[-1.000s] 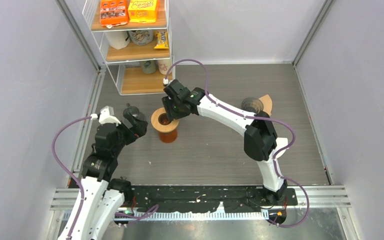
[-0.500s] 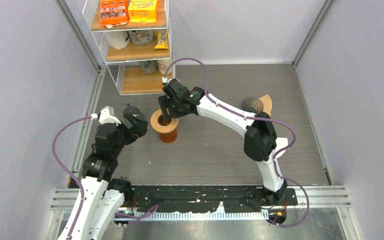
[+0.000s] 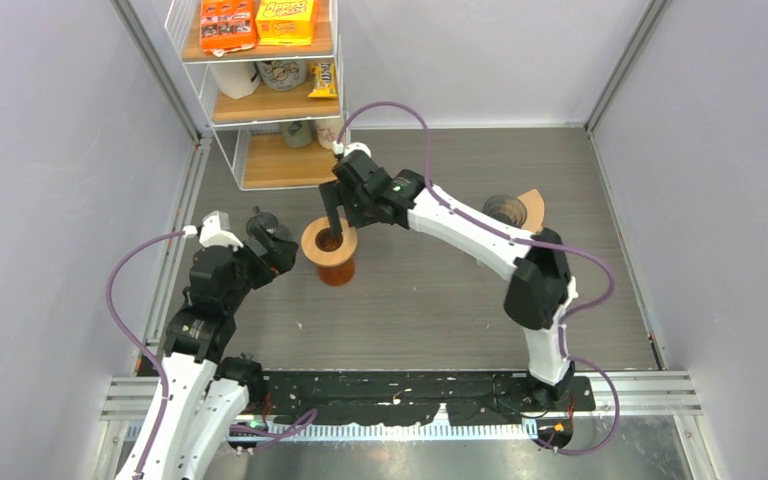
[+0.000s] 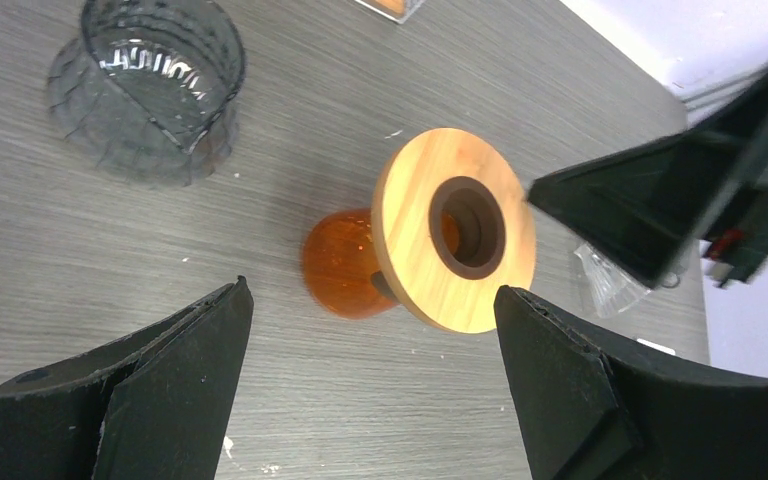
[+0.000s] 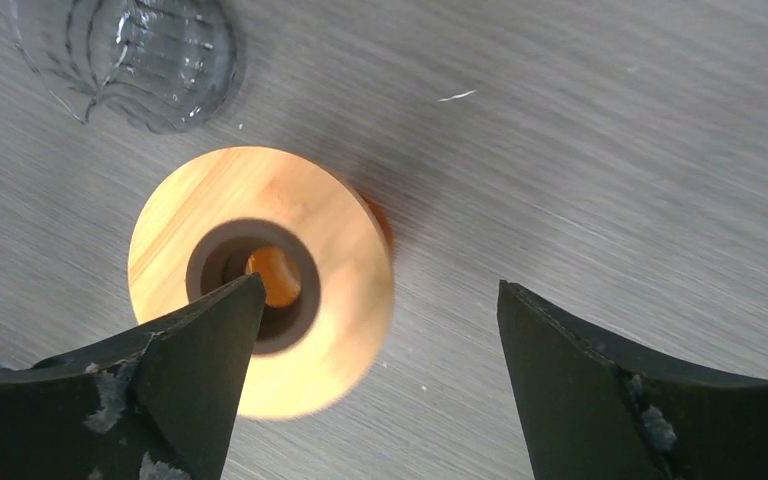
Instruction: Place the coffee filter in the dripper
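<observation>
A brown paper coffee filter [image 3: 533, 203] lies at the right of the table beside a dark ribbed glass piece [image 3: 503, 208]. A ribbed glass dripper [image 4: 145, 90] stands at the left, also seen in the right wrist view [image 5: 125, 55]. Between them stands an orange glass vessel with a wooden ring top [image 3: 328, 243]. My right gripper [image 3: 332, 222] hangs open over that ring [image 5: 260, 280], with one finger over its hole and nothing between the fingers. My left gripper [image 4: 372, 290] is wide open and empty, just left of the vessel [image 4: 345, 265] and near the dripper [image 3: 265, 226].
A wire shelf with wooden boards [image 3: 265, 100] stands at the back left, holding snack boxes and cups. Grey walls close in both sides. A metal rail [image 3: 400, 390] runs along the near edge by the arm bases.
My right gripper has opened wide and drawn back a little from the wooden ring. The vessel stands where it was. The left arm has not moved.
</observation>
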`<state>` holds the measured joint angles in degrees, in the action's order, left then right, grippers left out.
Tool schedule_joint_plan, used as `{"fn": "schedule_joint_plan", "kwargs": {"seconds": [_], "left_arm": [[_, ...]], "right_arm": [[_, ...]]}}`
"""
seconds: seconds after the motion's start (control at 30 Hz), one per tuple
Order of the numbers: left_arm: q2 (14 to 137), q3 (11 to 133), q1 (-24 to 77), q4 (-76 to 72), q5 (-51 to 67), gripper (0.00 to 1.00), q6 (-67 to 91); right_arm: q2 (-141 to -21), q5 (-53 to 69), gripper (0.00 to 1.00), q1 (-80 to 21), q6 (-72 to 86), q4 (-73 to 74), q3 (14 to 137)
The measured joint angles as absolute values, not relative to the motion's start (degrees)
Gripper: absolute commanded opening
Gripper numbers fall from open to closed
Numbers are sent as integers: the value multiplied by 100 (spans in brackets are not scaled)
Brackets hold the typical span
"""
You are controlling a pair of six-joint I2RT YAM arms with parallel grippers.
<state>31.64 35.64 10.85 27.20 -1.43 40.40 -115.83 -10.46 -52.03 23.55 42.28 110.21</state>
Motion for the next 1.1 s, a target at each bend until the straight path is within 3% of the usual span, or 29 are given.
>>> {"fn": "schedule_joint_plan", "kwargs": {"seconds": [0.3, 0.57, 0.8, 1.1], "left_arm": [[3159, 3507, 1085, 2377, 355, 99, 4003], [3205, 3500, 1085, 2281, 412, 99, 3979], [3417, 3500, 1085, 2268, 412, 99, 3953], [3548, 3503, 1085, 2281, 412, 99, 3892]], "right_arm": [[-8613, -1966, 95, -4847, 2237, 3514, 8733], [-6237, -1675, 96, -2571, 2582, 2593, 5579], [-5242, -1800, 95, -2008, 2762, 2185, 4014], [-5638, -1651, 95, -2001, 2799, 1505, 3793]]}}
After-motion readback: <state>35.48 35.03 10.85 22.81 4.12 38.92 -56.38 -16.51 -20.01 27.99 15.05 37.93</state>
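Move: The released wooden collar lies about 4 cm back and 3 cm left of the right hand, 4 cm below it. The clear cone lies roughly 33 cm right, level fore and aft, 13 cm below; the grey dripper is some 5 cm farther out and 4 cm right of the cone, the brown filter 7 cm farther out and 8 cm right of the cone. From the left hand the clear cone is about 42 cm right, 7 cm ahead. Open right hand arcs from the collar about 33 cm right, up then down, turning clockwise, towards the clear cone. ##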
